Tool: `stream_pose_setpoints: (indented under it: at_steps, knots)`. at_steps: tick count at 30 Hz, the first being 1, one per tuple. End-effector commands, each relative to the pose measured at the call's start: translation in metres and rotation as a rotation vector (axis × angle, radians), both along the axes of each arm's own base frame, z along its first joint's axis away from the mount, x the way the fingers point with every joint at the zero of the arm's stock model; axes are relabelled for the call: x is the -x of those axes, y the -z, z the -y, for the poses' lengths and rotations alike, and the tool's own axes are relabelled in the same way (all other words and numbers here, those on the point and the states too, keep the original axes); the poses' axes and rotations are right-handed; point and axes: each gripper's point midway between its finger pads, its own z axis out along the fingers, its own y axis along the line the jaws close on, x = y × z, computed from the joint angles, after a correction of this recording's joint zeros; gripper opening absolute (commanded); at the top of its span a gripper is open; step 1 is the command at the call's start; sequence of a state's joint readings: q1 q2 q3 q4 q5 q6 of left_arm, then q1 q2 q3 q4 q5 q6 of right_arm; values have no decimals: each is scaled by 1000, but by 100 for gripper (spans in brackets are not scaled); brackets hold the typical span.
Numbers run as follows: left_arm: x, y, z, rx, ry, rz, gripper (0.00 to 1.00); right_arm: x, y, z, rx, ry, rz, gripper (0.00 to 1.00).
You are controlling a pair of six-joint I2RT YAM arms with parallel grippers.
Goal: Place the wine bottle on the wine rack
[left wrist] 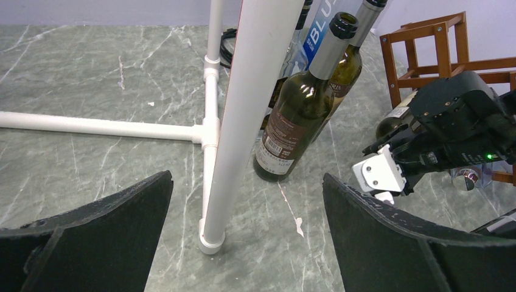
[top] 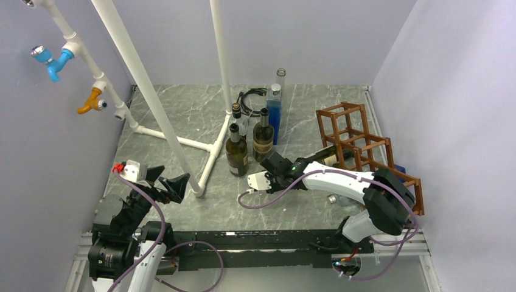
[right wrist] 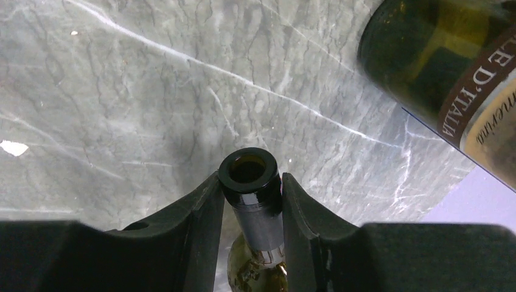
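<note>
The wine bottle (top: 333, 156) lies tilted with its dark body and label at the low front of the reddish-brown wine rack (top: 365, 145), its neck pointing left. My right gripper (top: 272, 168) is shut on that neck: in the right wrist view both fingers (right wrist: 201, 213) press the neck just below the open mouth of the wine bottle (right wrist: 250, 172). In the left wrist view the wine bottle (left wrist: 392, 121) shows by the wine rack (left wrist: 439, 52) behind the right gripper. My left gripper (top: 168, 184) stands wide open and holds nothing, near the left base, high over the floor (left wrist: 246, 180).
Two dark bottles (top: 237, 152) (top: 263, 137) stand upright just left of the right gripper, one close in the right wrist view (right wrist: 450, 67). A blue bottle (top: 274, 112) and a clear one stand behind. A white pipe frame (top: 182, 143) crosses the left middle; its foot (left wrist: 211, 240) stands between the left fingers' view.
</note>
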State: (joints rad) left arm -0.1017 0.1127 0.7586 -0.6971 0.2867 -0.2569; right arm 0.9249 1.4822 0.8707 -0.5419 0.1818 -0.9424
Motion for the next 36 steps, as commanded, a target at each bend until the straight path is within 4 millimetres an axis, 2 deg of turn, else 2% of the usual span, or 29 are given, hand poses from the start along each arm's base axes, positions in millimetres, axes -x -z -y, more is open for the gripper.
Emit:
stream_pose_setpoints:
  at_steps: [1, 5, 10, 22, 36]
  knots:
    - [0, -10, 0, 10, -2, 38, 99, 6, -7, 23, 44, 45, 4, 0]
    - [0, -10, 0, 10, -2, 38, 99, 12, -4, 41, 84, 79, -23, 0]
    - [0, -9, 0, 10, -2, 38, 99, 18, -1, 50, 96, 105, -42, 0]
    - [1, -10, 0, 12, -1, 43, 99, 9, -12, 73, 100, 220, 20, 0]
    - [2, -10, 0, 11, 1, 43, 99, 23, -7, 97, 153, 247, 10, 0]
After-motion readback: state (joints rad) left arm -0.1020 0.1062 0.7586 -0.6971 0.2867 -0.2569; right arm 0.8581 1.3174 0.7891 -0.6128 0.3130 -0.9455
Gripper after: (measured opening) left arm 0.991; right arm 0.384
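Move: The right hand already grips the neck of the wine bottle, whose body reaches towards the wine rack. The rack's middle opening, where the bottle is headed, lies about 24 cm to the hand's right, some 7 cm ahead and roughly level. The brown-label bottle stands about 8 cm ahead and 10 cm left; the fallen clear bottle lies about 18 cm right and 9 cm back. From the left hand, that opening is some 60 cm right, 16 cm ahead and 24 cm lower. Rightwards, away from the standing bottles and towards the wine rack, the right hand carries the bottle by its neck about 6 cm, climbing some 2 cm, mostly over the second half. The wrist turns slightly clockwise and tips a little, about 10 degrees in all, while the fingers keep their pinch on the neck below the bottle's mouth. ##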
